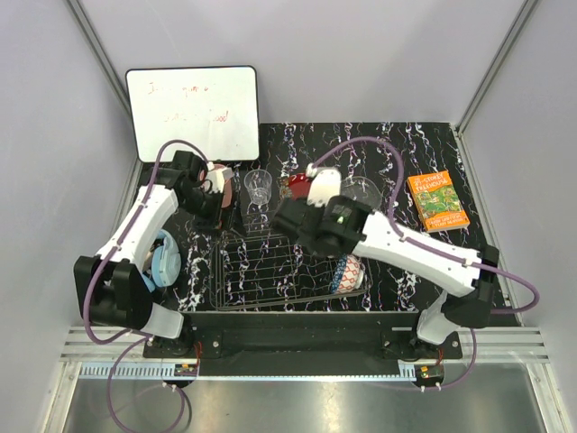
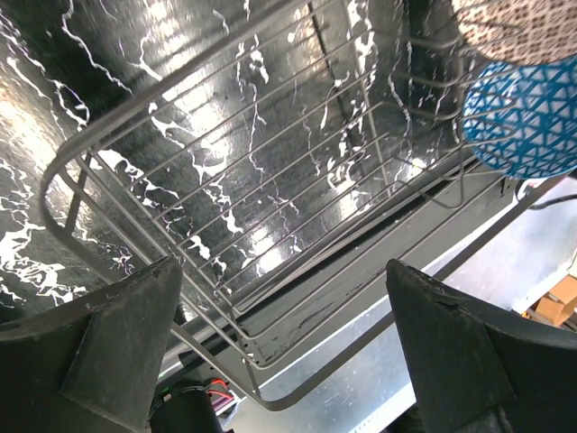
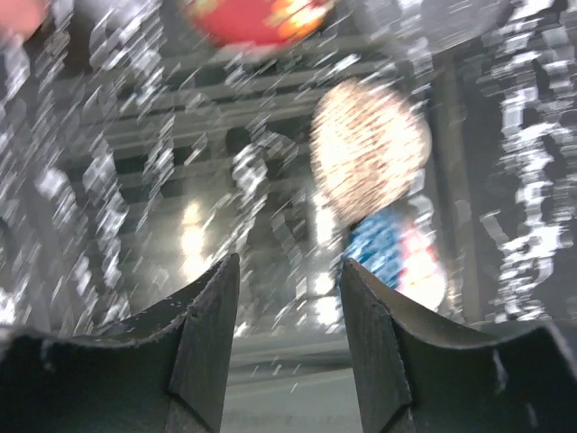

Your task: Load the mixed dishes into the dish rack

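The dish rack [image 1: 270,271] stands at the table's front middle. A blue patterned bowl [image 1: 347,273] sits at its right end, with a beige speckled bowl [image 2: 518,27] beside it. Behind the rack stand a salmon-pink cup [image 1: 231,194], a glass tumbler [image 1: 259,187], a red plate [image 1: 297,185] and a clear glass bowl [image 1: 361,192]. My left gripper [image 1: 214,203] hovers by the cup over the rack's far left corner [image 2: 81,171], wide open and empty. My right gripper [image 1: 293,221] hangs over the rack's back edge, open with nothing between its fingers; its view is blurred.
Light-blue headphones [image 1: 165,257] lie left of the rack beside the left arm. An orange book [image 1: 437,200] lies at the right. A white board [image 1: 192,113] leans against the back wall.
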Motion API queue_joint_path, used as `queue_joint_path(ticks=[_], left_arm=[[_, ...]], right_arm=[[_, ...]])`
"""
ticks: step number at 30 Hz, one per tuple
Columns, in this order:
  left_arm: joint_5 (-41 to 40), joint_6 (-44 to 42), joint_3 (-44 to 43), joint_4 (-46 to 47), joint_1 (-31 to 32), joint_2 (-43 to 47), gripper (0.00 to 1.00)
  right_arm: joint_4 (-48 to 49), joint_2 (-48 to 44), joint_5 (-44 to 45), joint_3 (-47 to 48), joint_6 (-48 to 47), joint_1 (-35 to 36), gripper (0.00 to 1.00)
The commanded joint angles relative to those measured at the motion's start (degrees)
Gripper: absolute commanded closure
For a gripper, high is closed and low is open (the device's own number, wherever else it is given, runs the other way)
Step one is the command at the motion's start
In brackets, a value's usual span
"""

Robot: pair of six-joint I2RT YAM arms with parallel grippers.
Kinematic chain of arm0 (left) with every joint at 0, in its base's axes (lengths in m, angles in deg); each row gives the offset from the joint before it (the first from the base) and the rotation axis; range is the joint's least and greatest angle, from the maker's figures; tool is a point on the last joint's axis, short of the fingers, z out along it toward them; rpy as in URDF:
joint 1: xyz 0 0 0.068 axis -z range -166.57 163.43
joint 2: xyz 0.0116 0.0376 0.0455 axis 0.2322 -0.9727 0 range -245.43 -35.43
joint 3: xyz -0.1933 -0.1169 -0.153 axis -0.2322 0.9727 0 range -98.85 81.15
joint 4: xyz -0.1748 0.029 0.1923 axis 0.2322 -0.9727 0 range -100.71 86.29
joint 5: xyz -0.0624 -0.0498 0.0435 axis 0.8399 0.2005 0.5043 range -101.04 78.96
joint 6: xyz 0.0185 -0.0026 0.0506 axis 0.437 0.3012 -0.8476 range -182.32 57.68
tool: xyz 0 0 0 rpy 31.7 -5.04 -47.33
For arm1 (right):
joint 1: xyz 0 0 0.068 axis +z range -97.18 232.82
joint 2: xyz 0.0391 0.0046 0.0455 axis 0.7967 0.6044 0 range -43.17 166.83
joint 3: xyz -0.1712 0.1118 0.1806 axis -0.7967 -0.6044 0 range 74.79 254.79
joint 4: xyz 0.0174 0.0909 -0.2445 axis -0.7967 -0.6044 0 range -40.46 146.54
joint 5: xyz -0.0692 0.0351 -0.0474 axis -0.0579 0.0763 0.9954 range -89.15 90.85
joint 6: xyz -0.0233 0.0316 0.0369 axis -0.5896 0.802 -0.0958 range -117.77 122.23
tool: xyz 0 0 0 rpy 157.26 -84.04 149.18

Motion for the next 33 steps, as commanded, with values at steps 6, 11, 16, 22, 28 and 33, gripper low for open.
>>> queue_joint_path(ticks=[6, 11, 16, 22, 28, 33], left_arm=[[2.4, -6.2, 2.7, 1.9, -0.3, -0.4, 0.01], [-1.6, -7.4, -4.0, -4.8, -0.3, 2.6, 0.01], [-8.2, -9.1, -8.8, -7.5, -0.3, 6.0, 0.01], [-16.7, -8.1, -2.9, -6.5, -0.7, 2.0, 0.01], [-21.2, -7.0, -0.7, -3.1, -0.6, 2.9, 0.01], [-24.6, -7.7, 3.0, 1.3, -0.6, 0.2, 0.01]], right_arm=[[11.4, -16.5, 1.8, -14.0, -16.0, -23.7, 0.44], [15.9, -15.8, -0.2, -15.9, -19.5, -29.6, 0.45], [19.0, -14.5, -1.3, -19.3, -19.3, -31.1, 0.45], [26.2, -14.7, -6.4, -23.7, -21.0, -38.2, 0.44], [31.4, -12.9, -15.0, -26.2, -22.0, -47.2, 0.43], [36.3, -8.9, -24.6, -27.9, -20.6, -52.8, 0.44]])
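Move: Beyond the rack, the clear plate lies about 20 cm ahead of the empty right hand, 14 cm to its right and 22 cm below; the red plate is 20 cm straight ahead, on the plate's left. Of the racked bowls, the speckled one is 7 cm ahead and 8 cm right, the red-and-blue one 3 cm back and 10 cm right. From the left hand, the pink cup stands some 14 cm ahead and 3 cm left, the glass 15 cm ahead and 7 cm right. Swinging off the rack's middle, the right hand sweeps about 21 cm right and 14 cm forward past the speckled bowl to the clear plate's right side, turning clockwise and finally sinking some 6 cm, fingers still half open. The wide-open left hand dips, rises and sinks again, then shifts about 6 cm left from the rack's end, its fingers rolling some 20 degrees nearer straight down. ##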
